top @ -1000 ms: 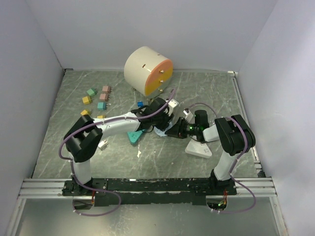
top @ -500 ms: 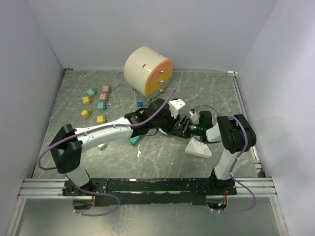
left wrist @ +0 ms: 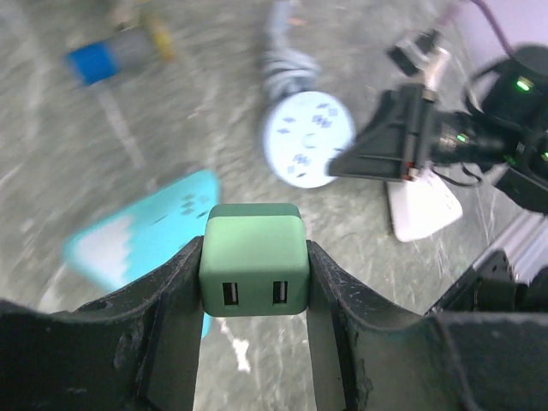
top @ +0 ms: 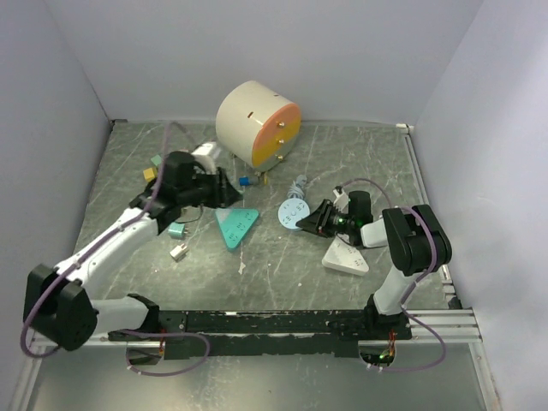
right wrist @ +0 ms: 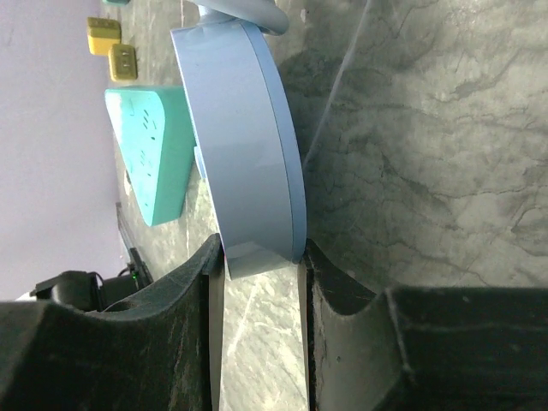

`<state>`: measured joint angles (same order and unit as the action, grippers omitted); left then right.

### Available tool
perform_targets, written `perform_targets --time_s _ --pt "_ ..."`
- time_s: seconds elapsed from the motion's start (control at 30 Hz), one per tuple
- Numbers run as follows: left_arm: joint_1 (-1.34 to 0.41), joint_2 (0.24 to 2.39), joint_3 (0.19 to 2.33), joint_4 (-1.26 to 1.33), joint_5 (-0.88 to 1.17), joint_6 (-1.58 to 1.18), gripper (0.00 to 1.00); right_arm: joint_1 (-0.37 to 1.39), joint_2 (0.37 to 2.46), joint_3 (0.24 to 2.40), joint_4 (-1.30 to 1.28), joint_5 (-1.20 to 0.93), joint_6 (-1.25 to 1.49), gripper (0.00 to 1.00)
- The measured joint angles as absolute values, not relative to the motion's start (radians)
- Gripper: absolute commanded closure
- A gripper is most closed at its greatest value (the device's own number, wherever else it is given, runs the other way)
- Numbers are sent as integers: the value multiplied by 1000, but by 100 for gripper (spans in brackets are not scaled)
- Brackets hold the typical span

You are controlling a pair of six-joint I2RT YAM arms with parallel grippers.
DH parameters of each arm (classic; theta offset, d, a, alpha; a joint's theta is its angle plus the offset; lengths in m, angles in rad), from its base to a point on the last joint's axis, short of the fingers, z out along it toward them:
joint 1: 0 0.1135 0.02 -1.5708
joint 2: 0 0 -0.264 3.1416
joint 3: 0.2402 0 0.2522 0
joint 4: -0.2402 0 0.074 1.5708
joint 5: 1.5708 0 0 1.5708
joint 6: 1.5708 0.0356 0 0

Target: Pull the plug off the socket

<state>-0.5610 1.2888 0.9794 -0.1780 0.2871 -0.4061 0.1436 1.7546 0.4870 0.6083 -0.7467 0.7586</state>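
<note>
A green plug (left wrist: 253, 261) with two USB slots sits clamped between my left gripper's (left wrist: 253, 287) fingers, held above the table at centre-left and well apart from the socket. In the top view that gripper (top: 221, 192) hangs near the teal socket. The round light-blue socket (top: 294, 213) lies right of centre with its holed face (left wrist: 308, 139) bare. My right gripper (top: 315, 220) is shut on the socket's rim, which fills the gap between its jaws in the right wrist view (right wrist: 257, 248).
A cream and orange cylinder (top: 257, 122) stands at the back. A teal triangular socket (top: 236, 225) lies at centre, a white one (top: 346, 259) beside the right arm. Several small coloured plugs (top: 180, 167) are scattered at left, with a blue one (top: 245, 181) and a white one (top: 179, 252).
My left arm has swung left, away from the round socket, carrying the green plug. The socket's face now shows bare. The right gripper has kept its hold in place.
</note>
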Motion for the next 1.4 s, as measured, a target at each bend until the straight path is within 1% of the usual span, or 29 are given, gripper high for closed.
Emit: perform_targets --time_s 0.13,0.33,0.43,0.6,0.63,0.73,0.77,0.8,0.87,0.9,0.93,0.97,1.0,1.03,1.2,1.3,1.33,1.4 --pt "-332 1183 897 -296 321 -488 93 144 1747 488 596 -740 743 100" --pt "94 1162 792 -444 384 -546 93 144 1735 488 585 -735 729 99" --pt "245 1189 744 -475 449 -555 93 143 1729 487 585 -725 723 98" --pt "377 1319 730 -473 527 -546 84 143 1729 486 585 -725 722 97" --pt "389 1343 730 -471 533 -542 82 143 1729 486 585 -725 721 97" --pt "424 1434 734 -463 551 -525 69 143 1727 486 585 -723 720 97" --pt "436 1461 738 -459 556 -519 60 143 1725 485 585 -722 720 97" --pt "449 1483 739 -451 558 -513 55 143 1723 482 585 -718 720 97" --pt "467 1507 739 -439 560 -501 49 143 1720 480 585 -717 720 97" --pt "474 1514 740 -431 560 -493 43 143 1720 480 585 -717 720 96" --pt "478 1518 741 -426 562 -489 19 143 1719 480 585 -717 720 96" --pt "482 1521 744 -420 561 -484 5 143 1716 480 585 -716 719 96" --pt "482 1523 746 -414 560 -475 1 143 1713 478 585 -711 718 96" --pt "482 1526 753 -408 558 -475 1 143 1706 474 584 -702 716 96" --pt "483 1528 759 -376 562 -471 1 143 1689 469 575 -680 709 93" --pt "483 1508 759 -370 561 -470 2 143 1687 469 570 -678 711 87" --pt "483 1499 759 -369 561 -470 2 143 1685 469 567 -676 713 81" --pt "483 1474 759 -364 563 -470 3 143 1678 472 552 -670 714 74"
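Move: The left hand holds the green plug; its free spot on the table is about 29 cm to the left, 1 cm back and 17 cm below. One yellow plug stands about 7 cm beyond that spot; the teal plug lies 8 cm to the right of it and 3 cm nearer, the white plug 8 cm right of it and 9 cm nearer. From the right hand the spot is some 45 cm to the left, about level ahead. The left arm swings the green plug some 30 cm left, 17 down beside the plugs, and lets go. ##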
